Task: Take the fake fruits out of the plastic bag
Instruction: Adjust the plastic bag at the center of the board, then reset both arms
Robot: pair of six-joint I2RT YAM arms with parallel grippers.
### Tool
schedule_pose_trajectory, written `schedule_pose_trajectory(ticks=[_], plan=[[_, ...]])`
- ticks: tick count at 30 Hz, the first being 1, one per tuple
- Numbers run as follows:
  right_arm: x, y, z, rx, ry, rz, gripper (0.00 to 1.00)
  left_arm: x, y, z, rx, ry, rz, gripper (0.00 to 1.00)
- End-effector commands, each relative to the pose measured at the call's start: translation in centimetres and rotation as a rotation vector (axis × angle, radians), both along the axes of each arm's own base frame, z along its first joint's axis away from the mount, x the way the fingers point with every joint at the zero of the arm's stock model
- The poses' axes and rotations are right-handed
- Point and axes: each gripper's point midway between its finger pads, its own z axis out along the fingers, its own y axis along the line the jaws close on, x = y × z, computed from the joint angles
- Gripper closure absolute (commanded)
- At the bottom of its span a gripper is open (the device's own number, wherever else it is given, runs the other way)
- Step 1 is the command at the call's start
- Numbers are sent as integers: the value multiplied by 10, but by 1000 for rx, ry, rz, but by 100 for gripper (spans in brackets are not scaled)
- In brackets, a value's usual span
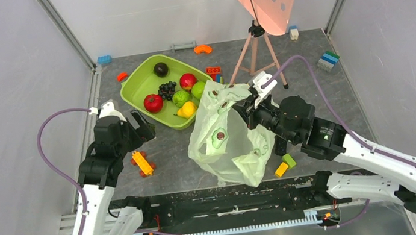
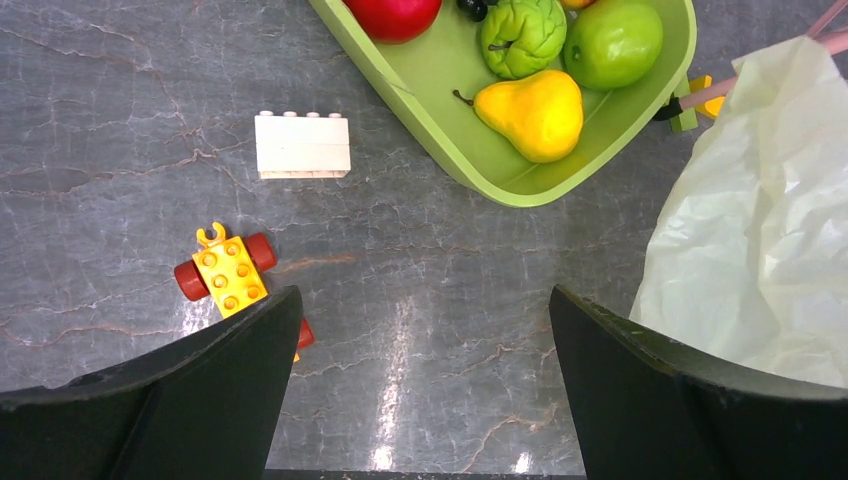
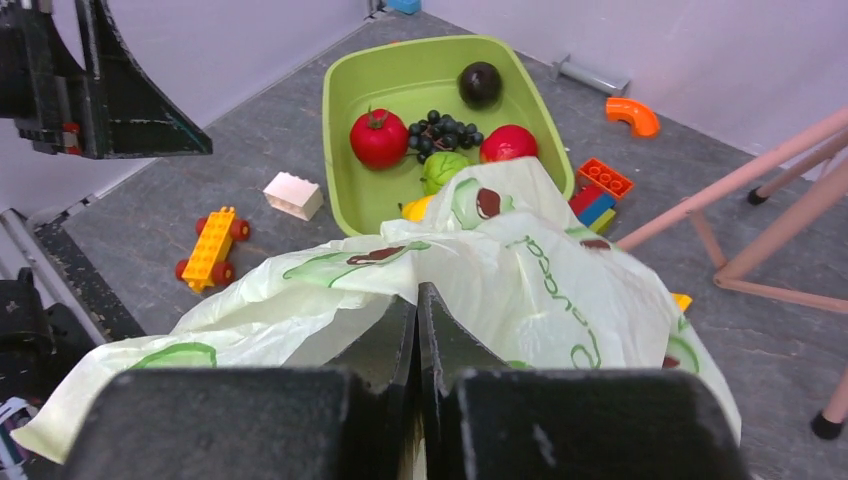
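Observation:
The pale-green plastic bag stands crumpled at the table's middle, and my right gripper is shut on its upper edge. An avocado-half shape shows on the bag's side; it is print, not a fruit inside. In the lime tub lie a dark round fruit, a black grape bunch and a round green fruit, beside red ones and a yellow pear. My left gripper hangs open and empty over bare table, left of the bag.
A yellow toy car and a white brick lie near my left gripper. A pink tripod with a perforated board stands behind the bag. Loose bricks lie at the bag's right; walls close in both sides.

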Motion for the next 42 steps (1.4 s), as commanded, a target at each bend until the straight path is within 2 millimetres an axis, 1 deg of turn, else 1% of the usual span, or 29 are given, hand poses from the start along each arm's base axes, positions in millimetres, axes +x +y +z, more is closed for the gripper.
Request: schedule_pose_trajectory(ticks=[1, 3, 4, 5, 7, 9, 11, 14, 21, 30, 35, 37, 42], plan=[[5, -10, 1, -50, -26, -47, 100, 1, 7, 1, 44, -18, 0, 0], [5, -9, -12, -73, -4, -44, 99, 1, 6, 1, 43, -19, -1, 0], [4, -8, -19, -83, 6, -41, 95, 1, 6, 1, 44, -18, -1, 0], [4, -7, -26, -95, 17, -37, 88, 2, 6, 1, 43, -18, -1, 0], [4, -7, -35, -114, 37, -39, 54, 2, 6, 0, 44, -14, -1, 0], [5, -9, -40, -125, 47, -51, 35, 2, 6, 0, 42, -14, -1, 0], [6, -14, -43, -128, 49, -74, 26, 2, 6, -1, 42, -10, -3, 0], [6, -25, -43, -113, 48, -111, 18, 2, 6, -1, 42, -8, -2, 0], [-2, -46, -40, -39, 42, -158, 14, 3, 5, -2, 40, -2, -5, 0], [-6, -77, -59, 16, 67, -265, 12, 2, 2, -1, 37, -8, -27, 0], [-7, -94, -72, 14, 75, -326, 7, 2, -2, 1, 27, -30, -51, 0], [-7, -98, -76, 6, 77, -339, 2, 2, -4, 3, 21, -41, -66, 0], [-6, -105, -80, -7, 83, -372, 2, 2, -8, 4, 16, -52, -88, 0]])
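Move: The plastic bag hangs pinched by its rim in the right hand's shut fingers, its middle about 5 cm ahead, 3 cm left and some 17 cm below. From this hand, the green tray is roughly 31 cm ahead, 28 cm left and 30 cm down; the yellow block is about 2 cm back, 13 cm right and 32 cm below. From the left hand, the bag's middle lies some 31 cm right, 4 cm ahead and 5 cm below. The bag's pinched rim is let go as the right fingers spread from shut to wide open, the hand first sinking about 5 cm. It then swings right, away from the tray, roughly 9 cm in all, sinking a few centimetres more while the wrist turns clockwise to point more nearly straight forward over the bag. ##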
